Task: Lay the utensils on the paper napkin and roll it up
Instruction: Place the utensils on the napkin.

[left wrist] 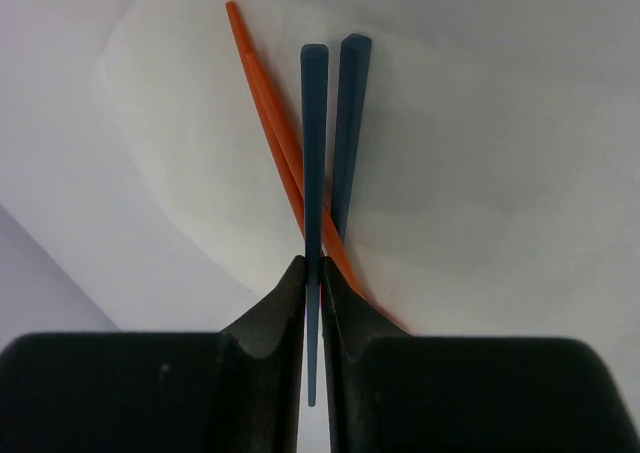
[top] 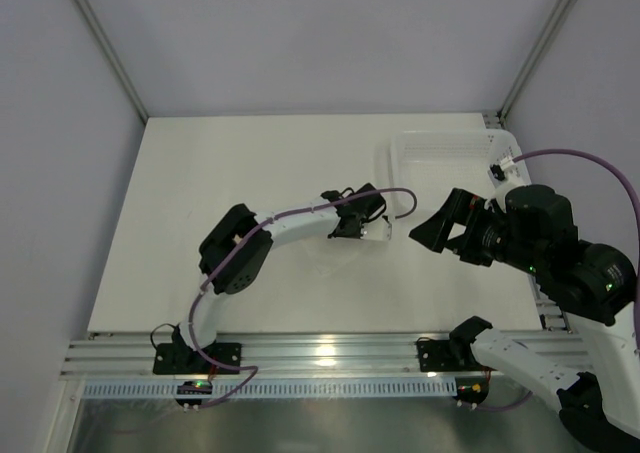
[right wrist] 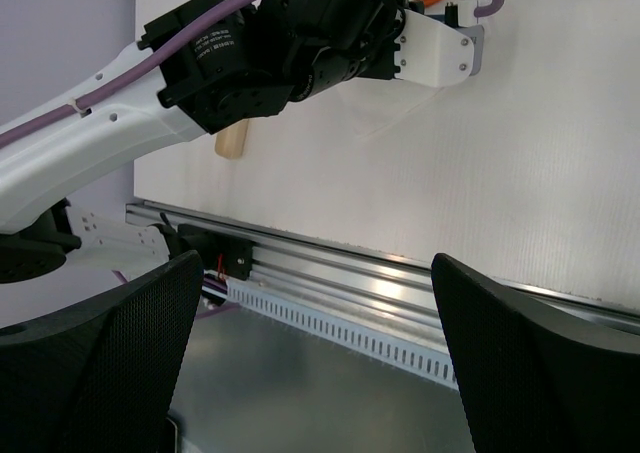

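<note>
The left wrist view shows the paper napkin (left wrist: 200,123) lying flat as a white sheet. On it lie the utensils: thin orange sticks (left wrist: 262,83) slanting to the upper left and two dark blue sticks. My left gripper (left wrist: 313,263) is shut on one blue stick (left wrist: 314,123), whose end pokes back between the fingers. The other blue stick (left wrist: 350,113) lies just to its right. From above, the left gripper (top: 375,231) is at the table's middle right. My right gripper (top: 435,233) hangs open beside it with nothing in its jaws, and it (right wrist: 315,273) is over the right part of the table.
A white perforated basket (top: 450,158) stands at the back right of the table. A short beige cylinder (right wrist: 231,141) lies on the table behind the left arm. The aluminium rail (top: 330,353) runs along the near edge.
</note>
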Robot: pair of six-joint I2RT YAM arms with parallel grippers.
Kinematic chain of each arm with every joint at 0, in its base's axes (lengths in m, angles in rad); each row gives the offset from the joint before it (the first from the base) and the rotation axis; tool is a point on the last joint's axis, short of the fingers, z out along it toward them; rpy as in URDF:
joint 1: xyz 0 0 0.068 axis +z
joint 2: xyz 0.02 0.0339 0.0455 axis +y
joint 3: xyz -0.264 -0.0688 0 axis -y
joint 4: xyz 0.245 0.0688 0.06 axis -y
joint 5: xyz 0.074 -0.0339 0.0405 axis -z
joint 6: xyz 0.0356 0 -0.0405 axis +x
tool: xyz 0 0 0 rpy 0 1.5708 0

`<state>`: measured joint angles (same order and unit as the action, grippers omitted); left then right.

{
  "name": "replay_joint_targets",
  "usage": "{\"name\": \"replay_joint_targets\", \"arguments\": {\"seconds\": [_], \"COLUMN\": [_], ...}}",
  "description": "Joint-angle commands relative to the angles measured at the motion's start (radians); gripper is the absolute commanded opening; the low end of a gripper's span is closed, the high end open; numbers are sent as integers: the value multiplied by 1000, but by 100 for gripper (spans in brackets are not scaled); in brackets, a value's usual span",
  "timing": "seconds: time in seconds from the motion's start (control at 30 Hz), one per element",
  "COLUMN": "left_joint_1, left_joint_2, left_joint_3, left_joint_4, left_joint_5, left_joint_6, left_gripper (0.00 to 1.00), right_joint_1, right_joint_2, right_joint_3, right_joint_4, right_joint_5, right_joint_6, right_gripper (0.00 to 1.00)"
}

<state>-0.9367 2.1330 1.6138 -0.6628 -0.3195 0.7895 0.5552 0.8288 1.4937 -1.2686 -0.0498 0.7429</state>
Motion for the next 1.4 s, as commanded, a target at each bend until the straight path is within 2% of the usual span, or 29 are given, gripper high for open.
{"name": "replay_joint_targets", "arguments": {"seconds": [0.0, 0.43, 0.7, 0.93, 1.13, 1.37], "left_joint_1": [-7, -11, -13, -11, 13, 108], "left_joint_2": [10, 7, 16, -30, -91, -283], "left_joint_3": [34, 29, 63, 113, 113, -14], "left_joint_4": [5, -27, -26, -17, -44, -69], "left_joint_5": [-15, -24, -105, -162, -208, -219], "left_joint_6": [-4, -65, -122, -251, -375, -597], "left_gripper": [11, 11, 15, 27, 31, 35], "right_joint_1": [3, 3, 3, 3, 3, 5], "right_joint_2": [-10, -5, -3, 0, -7, -10], "right_joint_3": [0, -13, -26, -15, -16, -9], "right_joint_4": [-3, 12, 21, 21, 29, 31], "right_joint_5": [16, 5, -8, -10, -7, 10], "right_joint_6": [12, 7, 9, 9, 13, 3], "right_gripper": [99, 99, 99, 99, 99, 100]}}
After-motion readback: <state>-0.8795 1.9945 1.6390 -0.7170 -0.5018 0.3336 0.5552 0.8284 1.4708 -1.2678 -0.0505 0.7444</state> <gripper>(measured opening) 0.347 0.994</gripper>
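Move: The left hand has a blue chopstick between its barely parted fingertips, right over the orange spoon and fork on the napkin; their middle is about 1 cm ahead, 1 cm to the right and 1 cm below. The other chopstick lies about 1 cm back, 1 cm right and 2 cm below, the wooden case some 22 cm left and 6 cm back. From the right hand, the spoon and fork are roughly 20 cm ahead, 20 cm left and 31 cm below. Almost still at first, the left hand turns only a few degrees counter-clockwise, then lifts faster and faster by about 7 cm, edging forward before swinging left some 4 cm, away from the utensils. The wrist turns roughly 30 degrees counter-clockwise in all while its fingers open from a slit to about a third, letting the chopstick go. ##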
